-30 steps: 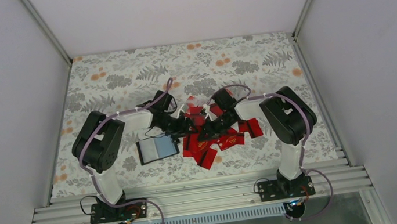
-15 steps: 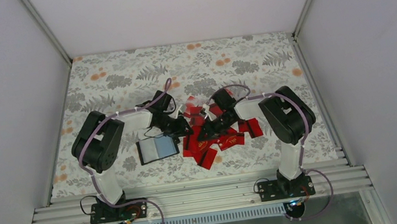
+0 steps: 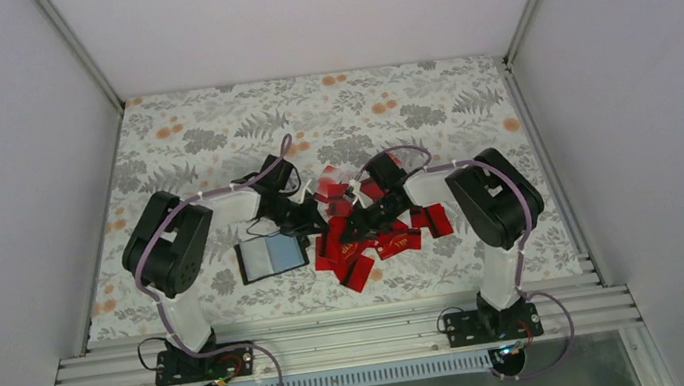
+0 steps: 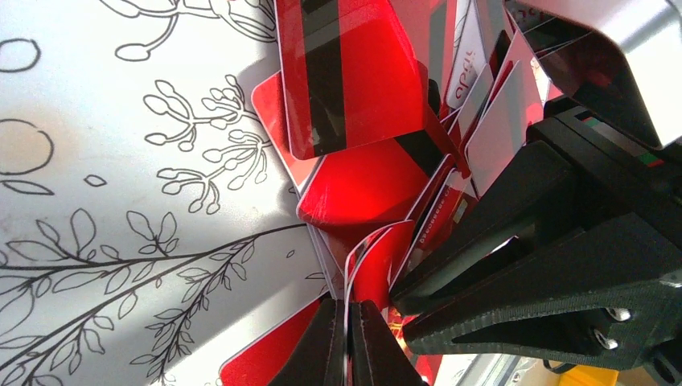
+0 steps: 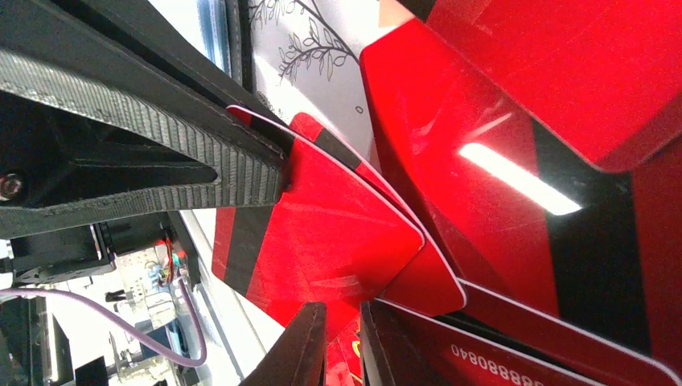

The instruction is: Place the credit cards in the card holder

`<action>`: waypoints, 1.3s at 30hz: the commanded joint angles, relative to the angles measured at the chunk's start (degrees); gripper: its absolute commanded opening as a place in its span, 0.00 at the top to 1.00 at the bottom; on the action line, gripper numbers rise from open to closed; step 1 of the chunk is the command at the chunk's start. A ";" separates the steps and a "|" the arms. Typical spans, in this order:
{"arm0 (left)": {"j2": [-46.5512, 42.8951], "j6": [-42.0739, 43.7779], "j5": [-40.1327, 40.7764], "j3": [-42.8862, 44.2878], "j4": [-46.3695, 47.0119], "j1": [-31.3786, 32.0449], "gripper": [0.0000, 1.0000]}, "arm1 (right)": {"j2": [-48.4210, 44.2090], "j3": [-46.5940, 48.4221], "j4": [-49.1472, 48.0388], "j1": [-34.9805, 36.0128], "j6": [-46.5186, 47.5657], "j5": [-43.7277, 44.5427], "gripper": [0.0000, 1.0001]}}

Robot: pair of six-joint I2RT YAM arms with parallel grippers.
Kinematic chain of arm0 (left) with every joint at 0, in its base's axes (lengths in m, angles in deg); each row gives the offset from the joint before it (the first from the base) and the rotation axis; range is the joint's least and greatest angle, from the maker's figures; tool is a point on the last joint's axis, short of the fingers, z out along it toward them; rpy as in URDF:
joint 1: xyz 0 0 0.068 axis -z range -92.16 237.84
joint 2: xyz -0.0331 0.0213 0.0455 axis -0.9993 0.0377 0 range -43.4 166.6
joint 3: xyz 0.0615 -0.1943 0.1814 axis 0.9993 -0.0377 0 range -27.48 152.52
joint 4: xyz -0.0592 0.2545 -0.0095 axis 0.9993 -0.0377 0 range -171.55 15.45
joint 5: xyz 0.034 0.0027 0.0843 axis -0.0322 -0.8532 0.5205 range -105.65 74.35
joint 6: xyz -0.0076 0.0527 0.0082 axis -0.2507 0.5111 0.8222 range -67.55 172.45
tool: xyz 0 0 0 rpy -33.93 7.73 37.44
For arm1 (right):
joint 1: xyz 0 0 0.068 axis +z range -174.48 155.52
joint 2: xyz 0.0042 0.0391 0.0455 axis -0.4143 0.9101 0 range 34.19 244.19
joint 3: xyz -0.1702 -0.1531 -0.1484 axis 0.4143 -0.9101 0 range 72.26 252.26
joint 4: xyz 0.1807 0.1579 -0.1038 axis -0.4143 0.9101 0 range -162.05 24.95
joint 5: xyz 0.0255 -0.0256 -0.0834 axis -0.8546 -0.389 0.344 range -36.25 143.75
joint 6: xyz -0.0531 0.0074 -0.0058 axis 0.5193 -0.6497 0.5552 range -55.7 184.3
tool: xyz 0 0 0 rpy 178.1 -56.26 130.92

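Note:
The credit cards lie as a loose red pile right of centre; the left wrist view shows several overlapping. The card holder lies open and flat left of the pile, grey-blue pockets up. My left gripper is shut on the thin edge of one red card, which bows upward. My right gripper is slightly open at the same card, a black stripe on it, by a lower corner. The two grippers meet tip to tip above the pile's left edge.
The floral table cloth stretches back to white walls. An aluminium rail runs along the near edge by the arm bases. The right gripper's black fingers crowd close beside my left jaws.
The left gripper's jaws have closed onto the edge of a card. Both arms have hardly shifted.

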State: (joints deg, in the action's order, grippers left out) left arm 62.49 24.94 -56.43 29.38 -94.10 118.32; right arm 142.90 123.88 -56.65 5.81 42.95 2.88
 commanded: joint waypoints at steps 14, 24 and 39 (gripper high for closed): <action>-9.24 -1.21 0.68 5.35 -3.71 -0.96 0.98 | -11.07 -1.21 10.44 -3.02 0.26 19.58 0.53; -12.94 -3.05 0.52 4.68 -2.68 -2.26 0.98 | -18.85 0.03 6.25 -4.60 1.62 1.44 0.50; -21.51 -13.96 -13.75 4.13 10.92 -4.83 0.97 | -29.11 -0.41 -6.20 -13.77 -10.11 -14.04 0.51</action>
State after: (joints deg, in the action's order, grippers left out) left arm 43.58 15.24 -63.62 33.03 -89.90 113.88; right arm 116.63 123.60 -57.16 -6.19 36.51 -3.68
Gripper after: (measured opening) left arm 0.028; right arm 0.486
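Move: The red cards pinched edge-on by the left fingers have the open card holder as their place, about 12 cm left of that hand, 4 cm nearer the base and 3 cm lower; the nearest loose card lies some 9 cm back and 5 cm right of the hand. From the right hand the held cards are about 2 cm ahead and 2 cm left, level, while a lone card lies 18 cm right and 1 cm ahead, slightly lower. The pinched cards are carried up off the pile by the left hand, about 16 cm up and a little forward, its grip kept shut and the fingertips tilting up some 20 degrees. Beside them, the right fingers open to about half and back off to the right and forward by about 5 cm, then the right hand rises level with the left, fingertips tilting up, and stays open near the cards' free side. ##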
